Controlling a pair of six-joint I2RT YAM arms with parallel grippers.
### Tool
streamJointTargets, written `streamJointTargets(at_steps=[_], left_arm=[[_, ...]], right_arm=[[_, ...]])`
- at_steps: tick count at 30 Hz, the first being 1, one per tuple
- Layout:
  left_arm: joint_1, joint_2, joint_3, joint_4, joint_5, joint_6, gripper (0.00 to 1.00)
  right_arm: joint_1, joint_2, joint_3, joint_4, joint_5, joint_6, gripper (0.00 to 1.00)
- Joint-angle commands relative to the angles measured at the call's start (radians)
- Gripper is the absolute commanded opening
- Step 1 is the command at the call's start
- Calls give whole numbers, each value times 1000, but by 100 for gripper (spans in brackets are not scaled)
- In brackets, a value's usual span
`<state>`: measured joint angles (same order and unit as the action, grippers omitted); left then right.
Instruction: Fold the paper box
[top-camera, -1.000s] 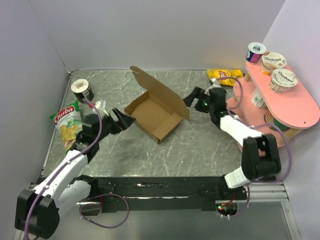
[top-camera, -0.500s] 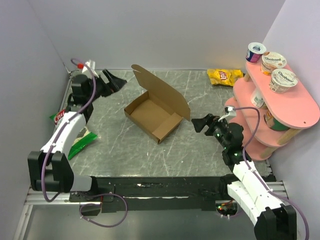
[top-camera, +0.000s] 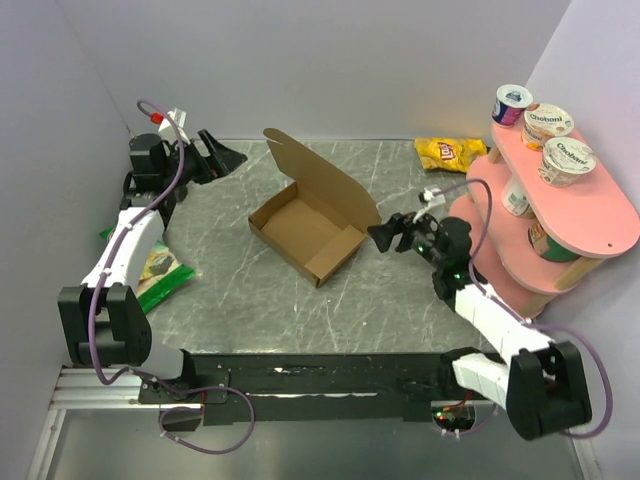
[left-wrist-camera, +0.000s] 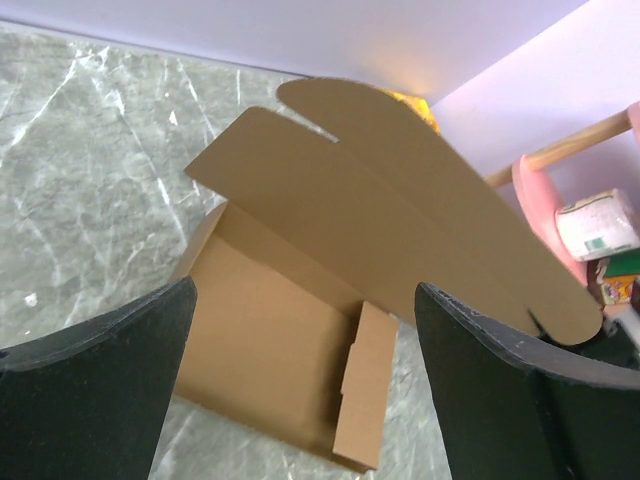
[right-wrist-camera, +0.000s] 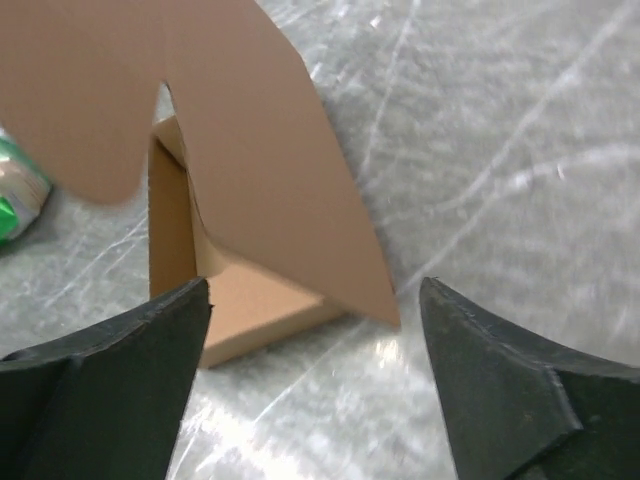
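The paper box (top-camera: 305, 228) is a brown cardboard tray in the middle of the table, its lid (top-camera: 322, 183) standing up along the far side. My left gripper (top-camera: 226, 157) hovers open near the back left corner, apart from the box; its wrist view looks down into the tray (left-wrist-camera: 270, 330) with the lid (left-wrist-camera: 400, 215) behind it. My right gripper (top-camera: 384, 236) is open just right of the lid's near right corner. In the right wrist view the lid (right-wrist-camera: 250, 140) and tray corner (right-wrist-camera: 255, 305) lie ahead of the gripper (right-wrist-camera: 318, 290), with nothing between the fingers.
A green chips bag (top-camera: 155, 275) lies by the left wall under the left arm. A yellow chips bag (top-camera: 450, 152) lies at the back right. A pink three-level shelf (top-camera: 590, 205) with yogurt cups (top-camera: 547, 122) fills the right side. White walls close three sides.
The left gripper pulled away from the box's left side to the back left corner. The right gripper left the spot behind the lid, swung nearer, then closed in on the lid's right corner.
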<state>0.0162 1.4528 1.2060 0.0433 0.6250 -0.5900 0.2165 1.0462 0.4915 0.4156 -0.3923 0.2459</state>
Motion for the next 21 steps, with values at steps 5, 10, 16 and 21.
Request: streamJointTargets(at_steps=[5,10,16,21], left_arm=[[21,-25,-19,-17,42,94,96],[21,-64,-57,-40,39,140,96],[21,-161,-158,13,91,44,96],[21,-284,-269,86,104,18,96]], right_arm=[[86,185,176,101,-43,-134,62],[87,236,206,109,-83,-161,43],[81,265,248,52,-202,-237,17],[69,275,303,-60,-330,-339,9]])
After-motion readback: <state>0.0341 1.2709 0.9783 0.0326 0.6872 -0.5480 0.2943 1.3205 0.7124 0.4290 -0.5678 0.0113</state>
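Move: The right end edge of the raised lid stands just off the right fingers, some 3 cm ahead and 4 cm left, about level with them. The box tray lies about 16 cm left and 3 cm ahead of this hand, roughly 14 cm lower; the yellow bag is some 18 cm ahead and 16 cm right, down on the table. From the left hand, that same lid edge is about 28 cm right, 9 cm back and 10 cm lower. The right fingers close from wide open onto the right end edge of the raised lid and pinch it, the hand moving about 6 cm left and 3 cm forward onto it at nearly the same height while turning some 15 degrees counter-clockwise. The open left hand first sinks, then draws back, ending about 5.5 cm back and 3 cm lower, touching nothing. ##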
